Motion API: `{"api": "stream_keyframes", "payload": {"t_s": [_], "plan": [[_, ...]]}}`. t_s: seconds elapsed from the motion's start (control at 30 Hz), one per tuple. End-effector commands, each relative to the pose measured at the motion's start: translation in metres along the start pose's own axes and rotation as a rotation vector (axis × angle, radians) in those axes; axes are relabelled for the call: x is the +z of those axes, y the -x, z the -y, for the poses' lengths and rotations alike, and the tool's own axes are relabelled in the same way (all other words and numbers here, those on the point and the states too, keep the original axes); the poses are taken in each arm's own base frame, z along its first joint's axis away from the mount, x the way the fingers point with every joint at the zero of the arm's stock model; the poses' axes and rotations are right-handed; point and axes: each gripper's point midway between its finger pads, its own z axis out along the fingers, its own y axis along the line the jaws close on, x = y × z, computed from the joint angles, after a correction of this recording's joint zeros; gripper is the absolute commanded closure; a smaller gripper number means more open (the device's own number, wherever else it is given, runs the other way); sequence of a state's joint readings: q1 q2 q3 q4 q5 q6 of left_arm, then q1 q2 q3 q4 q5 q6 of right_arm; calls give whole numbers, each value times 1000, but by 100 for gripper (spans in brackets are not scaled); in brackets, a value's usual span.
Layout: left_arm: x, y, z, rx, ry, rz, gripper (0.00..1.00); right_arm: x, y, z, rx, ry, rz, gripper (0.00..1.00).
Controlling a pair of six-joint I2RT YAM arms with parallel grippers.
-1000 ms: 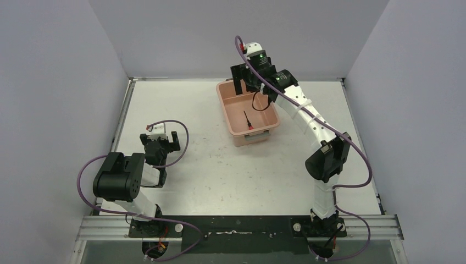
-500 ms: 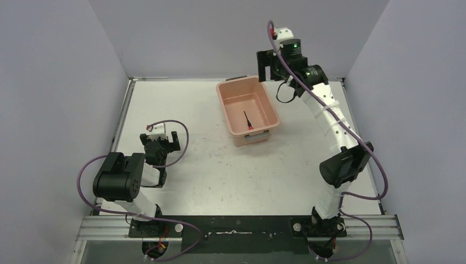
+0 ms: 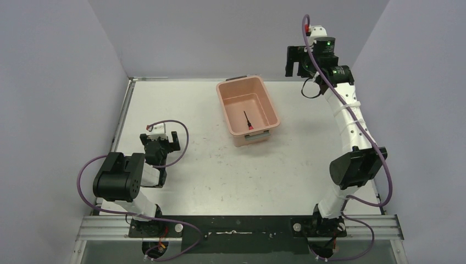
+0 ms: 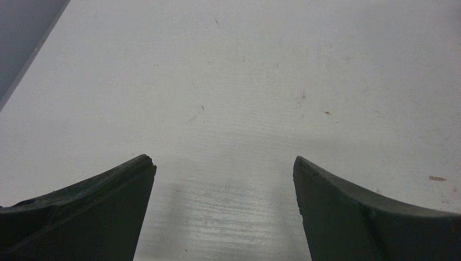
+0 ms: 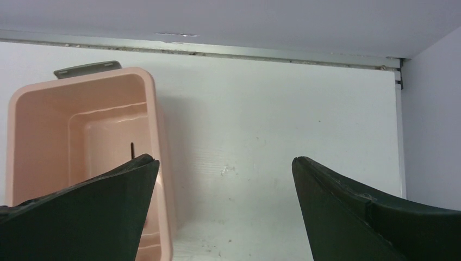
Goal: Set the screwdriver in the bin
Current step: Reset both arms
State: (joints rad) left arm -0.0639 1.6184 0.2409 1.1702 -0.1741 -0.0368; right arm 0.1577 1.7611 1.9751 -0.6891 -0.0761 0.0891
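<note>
The salmon-pink bin [image 3: 233,88] stands at the back middle of the table. The tiny screwdriver [image 3: 247,120], red handle and thin black shaft, lies flat on its floor. My right gripper [image 3: 297,69] hangs open and empty, high up and to the right of the bin, near the back wall. In the right wrist view the bin [image 5: 157,136] shows at the left, with the screwdriver's black tip [image 5: 132,149] peeking above my left finger. My left gripper [image 3: 161,141] is open over bare table at the left, and its fingertips [image 4: 138,168] stand wide apart.
Grey-violet walls close the table on the left, back and right. A metal rail [image 3: 181,80] runs along the back edge. The black base plate [image 3: 236,228] and frame lie at the near edge. Purple cables loop round both arms.
My right arm has swung up and to the right, from over the bin to the back right corner, staying open. The screwdriver lies still in the bin. The left arm has not moved.
</note>
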Motion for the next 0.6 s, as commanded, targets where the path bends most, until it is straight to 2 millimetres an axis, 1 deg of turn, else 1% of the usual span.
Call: {"api": "stream_keyframes", "payload": {"t_s": [0.0, 0.07, 0.23, 0.27, 0.57], "plan": [[4, 17, 2, -4, -9, 57, 3, -27, 27, 27, 24, -13, 106, 0], [4, 17, 2, -3, -9, 58, 3, -29, 26, 37, 31, -25, 111, 0], [4, 17, 2, -4, -9, 58, 3, -34, 20, 53, 40, -63, 117, 0], [4, 17, 2, -4, -9, 57, 3, -35, 21, 56, 42, -68, 130, 0], [4, 18, 2, -5, -8, 59, 3, -41, 16, 64, 33, -100, 151, 0]]}}
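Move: The screwdriver lies in the bin, about 18 cm to the right hand's left, 5 cm back and 31 cm below. The bin's middle stands about 18 cm left, 2 cm back and 26 cm below; the table's far right corner is some 16 cm ahead, 29 cm right and 33 cm down. From the idle left hand the screwdriver lies about 35 cm right, 6 cm ahead and 3 cm lower. Open and empty, the right hand swings about 6 cm right, away from the bin, turning some 5 degrees clockwise. ##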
